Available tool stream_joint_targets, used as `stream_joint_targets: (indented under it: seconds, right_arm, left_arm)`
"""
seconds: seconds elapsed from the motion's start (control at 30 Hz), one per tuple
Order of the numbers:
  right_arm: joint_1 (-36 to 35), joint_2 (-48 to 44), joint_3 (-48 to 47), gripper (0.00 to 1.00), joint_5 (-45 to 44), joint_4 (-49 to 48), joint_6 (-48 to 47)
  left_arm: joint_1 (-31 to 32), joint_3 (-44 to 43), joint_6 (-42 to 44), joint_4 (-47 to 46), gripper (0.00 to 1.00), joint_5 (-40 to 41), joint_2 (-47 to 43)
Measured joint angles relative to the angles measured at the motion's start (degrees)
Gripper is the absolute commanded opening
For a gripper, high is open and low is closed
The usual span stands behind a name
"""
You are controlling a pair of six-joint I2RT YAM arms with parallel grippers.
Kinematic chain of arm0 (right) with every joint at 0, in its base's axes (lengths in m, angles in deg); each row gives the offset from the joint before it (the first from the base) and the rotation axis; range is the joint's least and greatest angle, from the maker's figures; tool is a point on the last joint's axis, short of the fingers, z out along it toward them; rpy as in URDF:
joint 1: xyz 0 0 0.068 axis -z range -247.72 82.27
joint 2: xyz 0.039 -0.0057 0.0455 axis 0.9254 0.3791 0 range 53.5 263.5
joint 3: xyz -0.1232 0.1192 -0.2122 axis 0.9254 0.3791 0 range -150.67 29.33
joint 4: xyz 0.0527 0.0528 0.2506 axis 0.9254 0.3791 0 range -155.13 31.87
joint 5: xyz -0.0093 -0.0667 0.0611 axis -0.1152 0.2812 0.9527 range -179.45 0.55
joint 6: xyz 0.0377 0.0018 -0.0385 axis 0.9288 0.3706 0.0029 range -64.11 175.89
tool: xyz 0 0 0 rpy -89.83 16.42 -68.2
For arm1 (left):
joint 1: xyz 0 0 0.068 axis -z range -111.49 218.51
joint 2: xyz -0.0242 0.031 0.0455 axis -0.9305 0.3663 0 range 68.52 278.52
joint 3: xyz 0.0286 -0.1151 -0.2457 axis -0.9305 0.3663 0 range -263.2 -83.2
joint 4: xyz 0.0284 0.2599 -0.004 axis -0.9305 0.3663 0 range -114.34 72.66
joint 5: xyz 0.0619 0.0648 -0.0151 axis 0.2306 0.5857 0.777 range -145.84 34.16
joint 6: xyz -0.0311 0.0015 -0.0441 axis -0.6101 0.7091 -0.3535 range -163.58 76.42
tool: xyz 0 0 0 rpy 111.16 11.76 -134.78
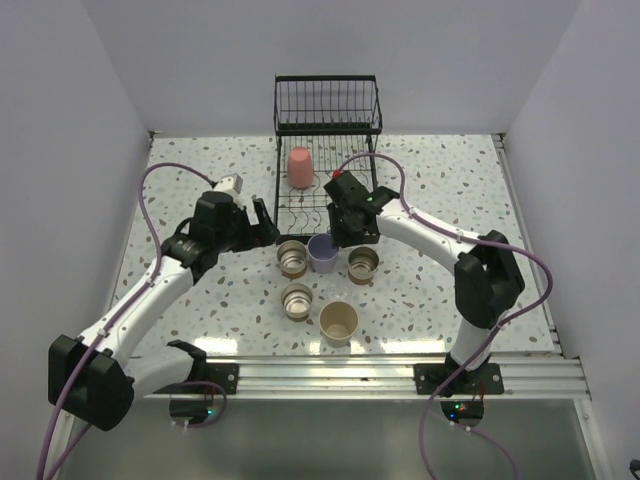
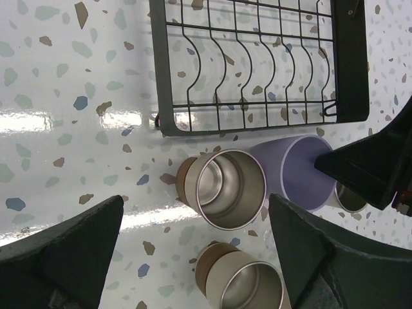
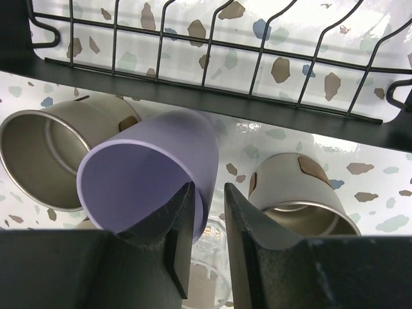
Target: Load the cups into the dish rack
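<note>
The lavender cup (image 1: 322, 253) (image 3: 148, 174) stands upright just in front of the dish rack (image 1: 325, 110). My right gripper (image 1: 335, 236) (image 3: 207, 190) straddles its rim, one finger inside and one outside, with a narrow gap still showing beside the wall. Brown cups with shiny insides stand at its left (image 1: 291, 258) (image 3: 45, 154), at its right (image 1: 363, 264) (image 3: 302, 187) and nearer (image 1: 297, 301). A beige cup (image 1: 338, 322) is nearest. A coral-pink cup (image 1: 299, 167) sits upside down on the rack's tray. A clear cup (image 3: 209, 270) shows below the right fingers. My left gripper (image 1: 264, 224) (image 2: 196, 206) hangs wide open to the left of the left brown cup (image 2: 225, 190).
The rack's flat tined tray (image 2: 257, 112) (image 3: 193, 96) lies directly behind the cluster of cups, its upright basket at the far wall. White walls close in the speckled table on three sides. An aluminium rail (image 1: 350, 375) runs along the near edge.
</note>
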Motion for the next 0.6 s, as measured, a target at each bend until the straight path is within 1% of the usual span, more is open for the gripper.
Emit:
stream_joint_targets:
  seconds: [0.1, 0.13, 0.2, 0.23, 0.47, 0.6]
  right_arm:
    - [0.0, 0.35, 0.02, 0.22, 0.0, 0.0, -0.11]
    - [0.0, 0.35, 0.02, 0.16, 0.0, 0.0, -0.17]
    - [0.0, 0.35, 0.02, 0.08, 0.0, -0.11, -0.42]
    - [0.0, 0.35, 0.02, 0.01, -0.07, -0.11, -0.46]
    - [0.0, 0.07, 0.31, 0.0, -0.76, -0.04, -1.01]
    - [0.0, -1.75, 0.35, 0.0, -2.25, 0.28, -1.84]
  left_arm:
    - [0.0, 0.0, -0.04, 0.02, 0.97, 0.02, -0.37]
    - [0.0, 0.0, -0.11, 0.04, 0.97, 0.0, -0.44]
    - [0.0, -0.02, -0.26, 0.07, 0.97, 0.0, -0.59]
    - [0.0, -0.02, -0.37, 0.07, 0.97, 0.02, -0.66]
    - [0.0, -0.61, -0.92, 0.94, 0.98, 0.33, -1.36]
    - [0.0, -1.64, -1.44, 2.12, 0.99, 0.76, -2.03]
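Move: My right hand is already down astride the right-hand wall of the purple cup, whose middle is about 4 cm to its left and 4 cm below. One steel cup stands about 6 cm right and 2 cm back of the hand, another 11 cm left and 1 cm back; the rack's near edge is some 4 cm ahead, 2 cm left. From my left hand the purple cup is level, about 14 cm right and 10 cm lower. I close my right fingers from about a third open to nearly shut, pinching the purple cup's right wall with one finger inside and one outside, the hand all but still. Once they are shut I ease it up and to the right by less than 1 cm. My left hand, open and empty, rises about 1.5 cm. ##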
